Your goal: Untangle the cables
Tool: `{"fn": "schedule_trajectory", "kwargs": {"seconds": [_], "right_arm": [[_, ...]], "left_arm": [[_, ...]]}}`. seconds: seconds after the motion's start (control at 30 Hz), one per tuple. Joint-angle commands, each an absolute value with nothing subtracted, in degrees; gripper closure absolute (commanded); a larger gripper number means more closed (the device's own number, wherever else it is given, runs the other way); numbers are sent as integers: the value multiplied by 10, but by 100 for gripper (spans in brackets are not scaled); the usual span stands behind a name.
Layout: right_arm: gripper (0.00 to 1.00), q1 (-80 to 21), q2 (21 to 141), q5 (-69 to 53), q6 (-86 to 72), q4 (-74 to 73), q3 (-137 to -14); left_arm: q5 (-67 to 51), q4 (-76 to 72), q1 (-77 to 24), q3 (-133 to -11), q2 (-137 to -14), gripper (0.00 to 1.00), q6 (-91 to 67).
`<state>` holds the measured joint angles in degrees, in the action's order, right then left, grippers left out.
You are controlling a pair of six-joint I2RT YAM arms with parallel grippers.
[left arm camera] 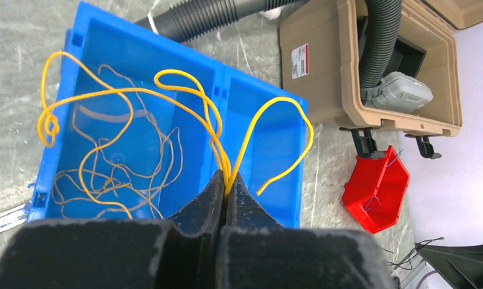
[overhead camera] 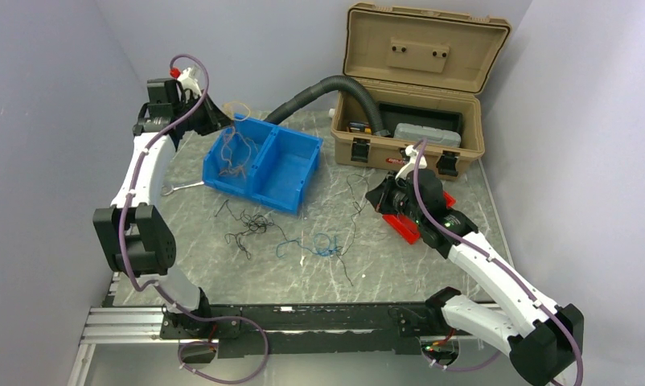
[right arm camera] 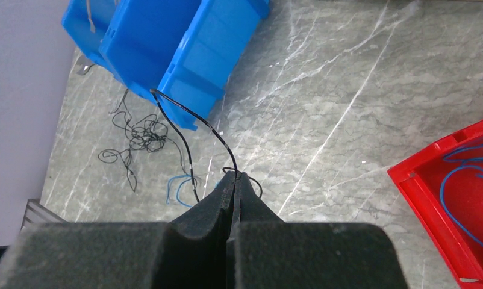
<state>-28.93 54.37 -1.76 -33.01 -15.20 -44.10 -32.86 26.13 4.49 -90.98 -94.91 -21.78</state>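
Note:
My left gripper [overhead camera: 216, 119] [left arm camera: 227, 180] hangs over the blue two-compartment bin [overhead camera: 291, 189] [left arm camera: 269, 156], shut on a few yellow cables [left arm camera: 249, 129] that loop up from its tips. More thin yellowish cables [left arm camera: 106, 174] lie in the bin's left compartment. My right gripper [overhead camera: 381, 196] [right arm camera: 236, 176] is well above the table beside the red bin [overhead camera: 402, 227] [right arm camera: 420, 180], shut on a black cable [right arm camera: 210, 128] that arcs toward the blue bin. A black tangle [overhead camera: 251, 225] [right arm camera: 144, 133] and blue cables [overhead camera: 323, 244] [right arm camera: 177, 188] lie on the table.
An open tan toolbox [overhead camera: 408, 149] [left arm camera: 323, 72] stands at the back right, with a fat black corrugated hose [overhead camera: 303, 95] [left arm camera: 197, 21] running into it. The red bin holds thin blue cables [right arm camera: 468, 180]. The black wire [overhead camera: 353, 193] from my right gripper hangs in front of the toolbox.

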Motion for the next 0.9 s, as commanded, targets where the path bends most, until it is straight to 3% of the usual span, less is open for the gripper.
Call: {"fn": "schedule_trajectory", "kwargs": {"seconds": [0.0,0.17,0.27,0.53,0.6,0.77,0.87], "right_arm": [[100,-290,533,-7,-326,-148,-467],[100,-290,532,-8,-333,-143,-461],[100,-291,536,-9,-333,-147,-464],[100,-291,530,0,-332,-172,-473],[100,-291,525,13,-334,-175,-471],[100,-291,522,28,-338,-181,-467],[100,-291,532,27,-335,-182,-466]], "left_arm": [[-349,204,46,-890,-946,100,-245],[-307,181,39,-844,-971,100,-250],[-220,188,10,-831,-1005,100,-233],[-33,316,-46,-967,-1156,98,-214],[-6,331,-58,-983,-1163,91,-203],[22,366,-80,-971,-1104,46,-180],[28,336,-87,-913,-1005,34,-172]]}}
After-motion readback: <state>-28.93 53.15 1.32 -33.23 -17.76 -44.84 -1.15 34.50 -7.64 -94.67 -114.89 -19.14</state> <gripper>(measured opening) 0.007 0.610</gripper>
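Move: The left hand holds the yellow cable above the blue bin's left compartment, whose middle is roughly 23 cm below, 3 cm ahead and straight in line sideways. The right compartment lies 14 cm to its right, level fore-and-aft; the wrench about 7 cm back, 17 cm left; the dark cable tangle some 19 cm back, 6 cm right. From the right hand, the left compartment is about 22 cm ahead, 42 cm left and 16 cm lower. Lets go of the yellow cable low over the left compartment: the left hand, fingers still shut, starts down slowly, then plunges about 20 cm in all, easing some 4 cm forward while tipping more steeply downward and rolling its left side up, over 30 degrees of turn altogether. At the bottom the fingers spread past half open, and the hand begins to lift, about 2 cm. ##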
